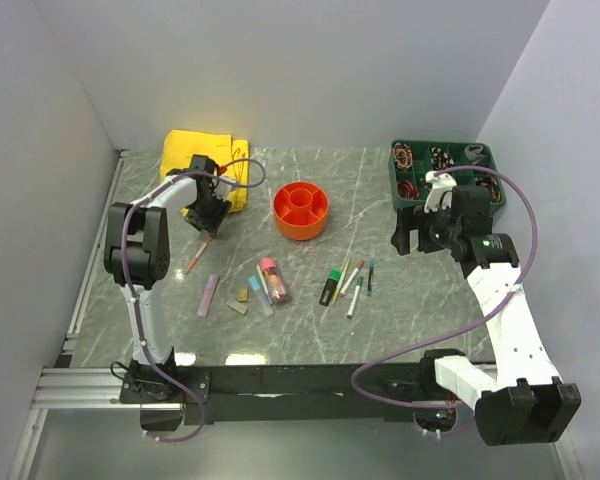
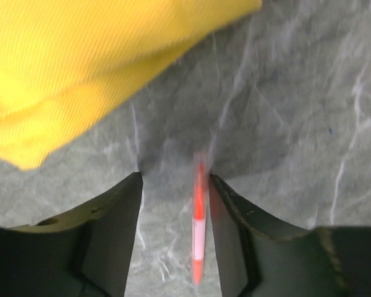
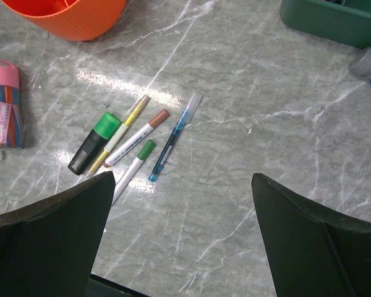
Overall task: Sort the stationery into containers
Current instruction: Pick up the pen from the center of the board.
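A thin red and white pen [image 2: 199, 229] lies on the marble between the fingers of my left gripper [image 2: 176, 177], close against the right finger, with a gap to the left one. The jaws stand partly apart and are not clamped on it. From above, that pen [image 1: 199, 255] pokes out below the left gripper [image 1: 208, 222]. The orange organiser bowl [image 1: 301, 210] sits at mid table. Several pens and markers [image 3: 133, 142] lie ahead of my wide-open, empty right gripper [image 3: 182, 179]. A pink-capped tube [image 1: 272, 278], a lilac stick [image 1: 209, 295] and small eraser blocks [image 1: 242, 300] lie near the front.
A folded yellow cloth [image 1: 195, 160] lies just behind the left gripper, and it fills the top of the left wrist view [image 2: 80, 62]. A green tray [image 1: 445, 170] of small parts stands at the back right. White walls close in three sides.
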### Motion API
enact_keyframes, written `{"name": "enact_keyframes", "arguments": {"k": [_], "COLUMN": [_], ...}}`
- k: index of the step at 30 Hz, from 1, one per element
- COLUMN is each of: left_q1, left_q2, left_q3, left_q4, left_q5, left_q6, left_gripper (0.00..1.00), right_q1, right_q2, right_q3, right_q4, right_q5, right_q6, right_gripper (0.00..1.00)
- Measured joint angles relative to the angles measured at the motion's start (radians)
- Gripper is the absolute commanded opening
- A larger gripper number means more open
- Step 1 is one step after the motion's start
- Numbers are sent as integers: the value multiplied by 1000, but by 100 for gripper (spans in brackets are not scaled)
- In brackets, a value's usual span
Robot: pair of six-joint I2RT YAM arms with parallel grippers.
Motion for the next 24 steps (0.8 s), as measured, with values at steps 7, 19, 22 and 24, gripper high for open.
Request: {"name": "enact_keyframes", "arguments": {"k": [7,19,22,24], "left_q1": [-6,-9,-8,-8], "left_q2": [40,37,37,37], "left_q3": [43,34,60,121], "left_q4": [-14,-18,-74,-156], "left_q5": [2,22,54,103], "left_q6": [6,11,6,-5], "left_gripper": [28,1,1,1], "right_q1": [-3,-11,-12,-12], "right_q2": [4,11,15,20], "right_q3": [0,0,0,1], "right_q4": [0,0,-2,-5], "right_q5": [-3,0,5,12], "right_q6": [-1,-5,-10,-14], "right_gripper": [100,100,100,100]}}
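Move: Just under the left fingertips lies the far end of the red pen; its middle is about 6 cm back, 3 cm left and 1 cm below. The yellow cloth is some 21 cm ahead and 3 cm left, the purple case about 19 cm straight back, the orange cup roughly 29 cm right and 6 cm ahead. From the right hand the pen lies about 60 cm left, 8 cm ahead and 21 cm lower. Closing from about half open to shut, the left fingers pinch the red pen near its far end, after easing barely half a centimetre forward and down to it. Once shut, the hand lifts about 2 cm, drawing right by about as much and slightly back, away from the cloth, the wrist tilting some 5 degrees. ##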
